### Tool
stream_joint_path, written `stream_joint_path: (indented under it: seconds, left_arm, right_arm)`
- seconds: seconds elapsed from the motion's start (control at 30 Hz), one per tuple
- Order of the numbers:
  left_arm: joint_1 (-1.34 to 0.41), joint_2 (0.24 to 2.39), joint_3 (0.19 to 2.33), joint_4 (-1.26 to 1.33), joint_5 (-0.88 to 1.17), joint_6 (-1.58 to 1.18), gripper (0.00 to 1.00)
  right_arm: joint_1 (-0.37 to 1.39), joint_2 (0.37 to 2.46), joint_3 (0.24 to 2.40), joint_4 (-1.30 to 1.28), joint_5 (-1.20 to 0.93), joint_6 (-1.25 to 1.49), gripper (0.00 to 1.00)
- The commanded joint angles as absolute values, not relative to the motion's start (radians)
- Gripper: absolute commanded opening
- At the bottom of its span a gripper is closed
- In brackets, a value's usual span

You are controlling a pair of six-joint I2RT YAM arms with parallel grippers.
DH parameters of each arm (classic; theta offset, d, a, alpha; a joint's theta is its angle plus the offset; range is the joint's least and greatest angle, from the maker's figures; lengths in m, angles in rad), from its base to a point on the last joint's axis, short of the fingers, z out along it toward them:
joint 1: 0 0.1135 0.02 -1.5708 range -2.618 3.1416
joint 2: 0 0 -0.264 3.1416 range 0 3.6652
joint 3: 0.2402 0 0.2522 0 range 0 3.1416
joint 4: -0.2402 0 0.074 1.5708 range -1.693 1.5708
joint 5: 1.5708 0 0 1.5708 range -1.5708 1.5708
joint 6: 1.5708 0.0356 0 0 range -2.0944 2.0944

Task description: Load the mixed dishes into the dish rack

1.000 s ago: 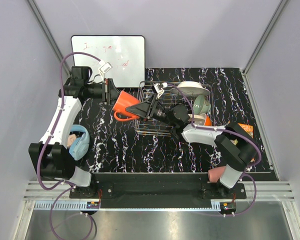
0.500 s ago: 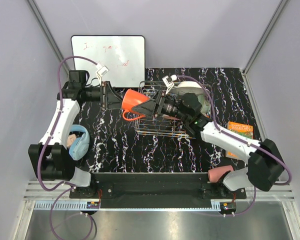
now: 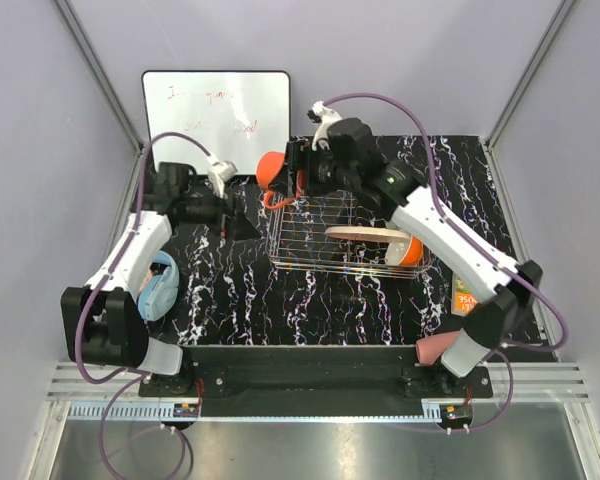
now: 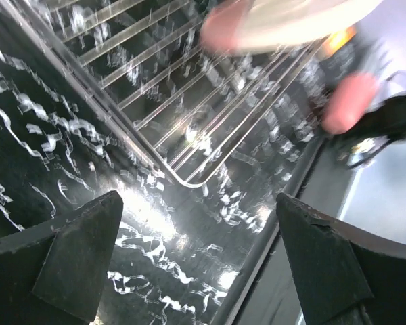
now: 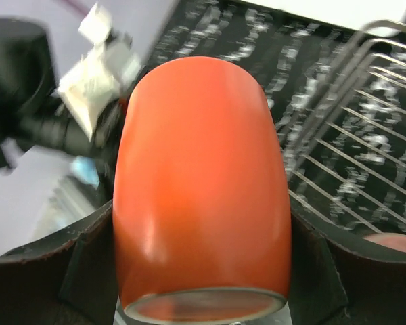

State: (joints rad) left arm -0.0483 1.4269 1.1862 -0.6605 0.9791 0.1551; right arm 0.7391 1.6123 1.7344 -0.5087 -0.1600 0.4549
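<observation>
My right gripper (image 3: 283,176) is shut on the orange mug (image 5: 203,176), holding it on its side in the air by the far-left corner of the dish rack (image 3: 310,250); the mug (image 3: 271,170) fills the span between both fingers. A pink-and-cream plate (image 3: 365,234) stands on edge in the rack, with an orange item (image 3: 413,250) at its right end. My left gripper (image 4: 197,200) stands open with nothing in it, just off the rack's near-left corner (image 4: 189,181), well above the table. The pink cup (image 3: 432,347) lies by the right arm's base.
Blue headphones (image 3: 160,285) lie at the left beside the left arm. A whiteboard (image 3: 217,110) leans at the back left. An orange book (image 3: 467,295) lies right of the rack. The black marbled table (image 3: 240,300) ends at a metal rail in front.
My left gripper opened off the mug and moved down. The right arm swung the mug back to the rack's far-left corner, uncovering the plate.
</observation>
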Motion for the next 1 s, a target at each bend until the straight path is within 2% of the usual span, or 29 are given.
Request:
stream_joint_path:
  seconds: [0.0,0.13,0.33,0.6,0.97]
  left_arm:
    - [-0.170,1.361,1.115,-0.508,0.707,0.203,0.99]
    - [-0.244,1.393,1.121,-0.466,0.631,0.196,0.99]
    - [-0.262,1.440,1.080,-0.396,0.545,0.204,0.99]
    - [-0.302,1.404,0.945,-0.150,0.371,0.152,0.99]
    - [-0.359,1.483,0.924,-0.108,0.367,0.143,0.99]
  right_arm:
    - [0.732,1.739,1.969,-0.780,-0.012,0.315,0.00]
    - [0.733,1.845,2.071,-0.844,0.060,0.273,0.00]
    - [0.710,1.994,2.269,-0.971,0.103,0.232,0.00]
    - [0.681,2.239,2.578,-1.163,0.129,0.192,0.00]
    - [0.641,2.368,2.645,-1.172,0.100,0.184,0.00]
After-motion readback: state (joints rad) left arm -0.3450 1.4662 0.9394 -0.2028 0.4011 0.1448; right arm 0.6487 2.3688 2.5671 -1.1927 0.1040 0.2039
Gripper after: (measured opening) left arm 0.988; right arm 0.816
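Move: The right hand already holds the orange mug; the open left part of the dish rack lies roughly 12 cm ahead of it, 4 cm right and 26 cm below. The peach plate stands in the rack about 5 cm ahead, 15 cm right and 24 cm down from that hand. For the empty left hand, the rack's near-left corner is level fore-and-aft, some 7 cm right and 17 cm below, with that same open part about 13 cm ahead, 14 cm right and 13 cm down. Keeping its grip on the orange mug, the right hand sinks about 17 cm while reaching some 11 cm forward and edging a little right, bringing the mug down towards the open left part of the rack, left of the peach plate, as the wrist tips some 40 degrees so that the fingers point more steeply down. Meanwhile the left hand, fingers still wide open, drops about 10 cm towards the rack's near-left corner, drifting slightly back and right before working forward, its fingers tilting farther down by roughly 20 degrees; no touch on the rack can be made out. ##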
